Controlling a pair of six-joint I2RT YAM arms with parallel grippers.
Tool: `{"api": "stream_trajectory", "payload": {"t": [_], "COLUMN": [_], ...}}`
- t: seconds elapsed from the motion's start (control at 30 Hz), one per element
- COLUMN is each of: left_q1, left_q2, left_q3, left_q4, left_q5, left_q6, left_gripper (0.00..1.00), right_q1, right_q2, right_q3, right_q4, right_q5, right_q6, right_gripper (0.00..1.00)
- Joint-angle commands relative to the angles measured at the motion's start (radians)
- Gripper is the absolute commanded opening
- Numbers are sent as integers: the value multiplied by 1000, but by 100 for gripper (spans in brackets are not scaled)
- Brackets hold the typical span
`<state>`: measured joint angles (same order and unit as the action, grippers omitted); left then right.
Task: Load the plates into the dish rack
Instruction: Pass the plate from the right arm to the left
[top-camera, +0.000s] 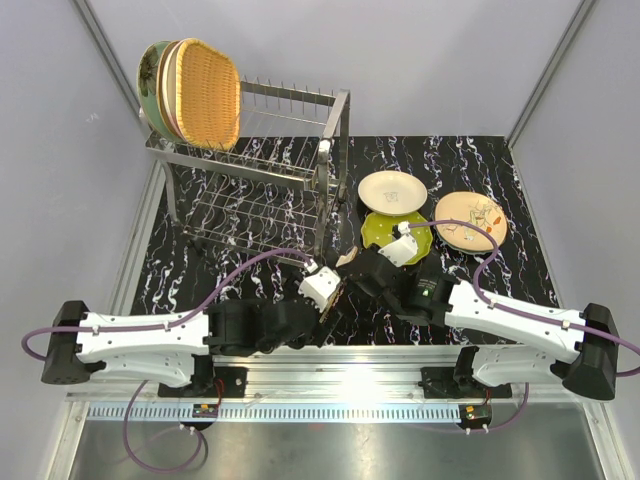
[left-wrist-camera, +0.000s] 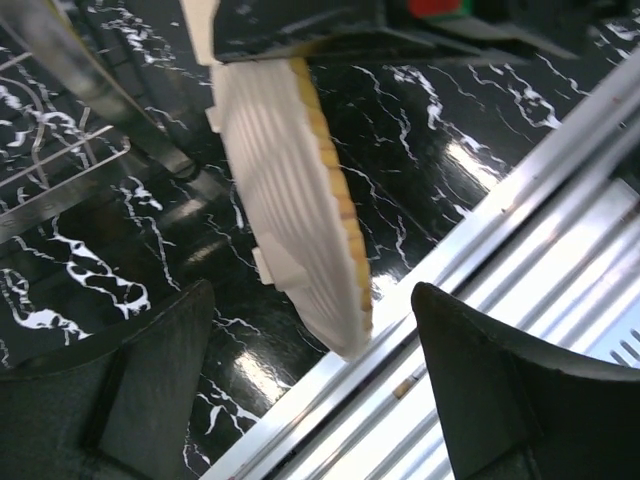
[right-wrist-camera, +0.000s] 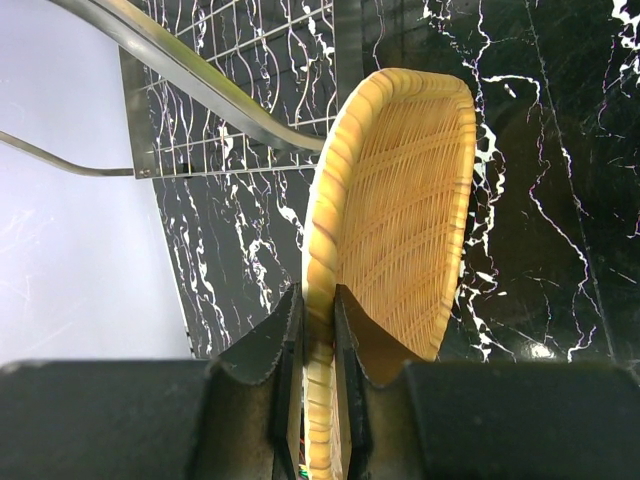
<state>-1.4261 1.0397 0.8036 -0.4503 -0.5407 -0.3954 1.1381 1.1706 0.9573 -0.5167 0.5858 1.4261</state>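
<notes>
My right gripper (right-wrist-camera: 319, 330) is shut on the rim of an orange wicker plate (right-wrist-camera: 400, 210), holding it on edge above the black marble table. Seen from the left wrist, the same plate's pale ribbed underside (left-wrist-camera: 290, 200) hangs down between the spread fingers of my open left gripper (left-wrist-camera: 320, 400), touching neither finger. From above, both grippers meet at the table's front middle, around the plate (top-camera: 341, 291). The dish rack (top-camera: 260, 190) stands at the back left, with a green plate (top-camera: 150, 75), a pink-cream plate (top-camera: 170, 85) and a wicker plate (top-camera: 210, 95) upright in its top tier.
A cream plate (top-camera: 392, 191), a lime plate (top-camera: 385, 230) and a beige floral plate (top-camera: 469, 220) lie flat at the right of the table. The silver rail (top-camera: 340, 385) runs along the near edge, right under the left gripper. Grey walls close in the sides.
</notes>
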Motion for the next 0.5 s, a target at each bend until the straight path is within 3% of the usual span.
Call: {"api": "stream_trajectory", "payload": {"t": [0.0,0.1,0.3,0.47], "left_q1": [-8,-10,-10,-8], "left_q2": [9,31,86,99], "left_q3": [11,6,-12,-14], "left_q4": [42,47,90,79], "left_q5": [-133,-166,-168,-194], "left_q6": [-34,-40,-39,-54], "left_gripper": [78,71,47,32], "right_q1": [6,5,6,5], "right_q2": [-6,-11,-6,1], "right_q3": [47,49,37,31], "right_q4": [73,73,96,121], "right_q5": [40,37,16,-4], "right_q6": [33,34,31,20], "right_gripper": [0,0,1,8]}}
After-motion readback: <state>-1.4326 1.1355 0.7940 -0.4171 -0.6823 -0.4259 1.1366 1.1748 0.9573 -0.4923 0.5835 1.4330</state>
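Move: The wicker-rimmed plate hangs on edge in my right hand, its middle about 6 cm ahead of my left hand, 2 cm to the right and 2 cm below; its near rim already stands between my open left fingers. The rack's near foot is some 14 cm ahead of my left hand, 3 cm left and 14 cm down. The green plate lies roughly 22 cm ahead and 18 cm right of it, 14 cm down. From my right hand, the held plate's middle is about 5 cm back, 2 cm left and 5 cm below. I close my left fingers from wide open to well under half, one on each face of the held plate, until they pinch its near part. Meanwhile my left hand eases about 2 cm forward and then 2 cm down, further onto the plate, turning slightly counter-clockwise. My right hand stays practically still and keeps its grip on the far part of the rim. ##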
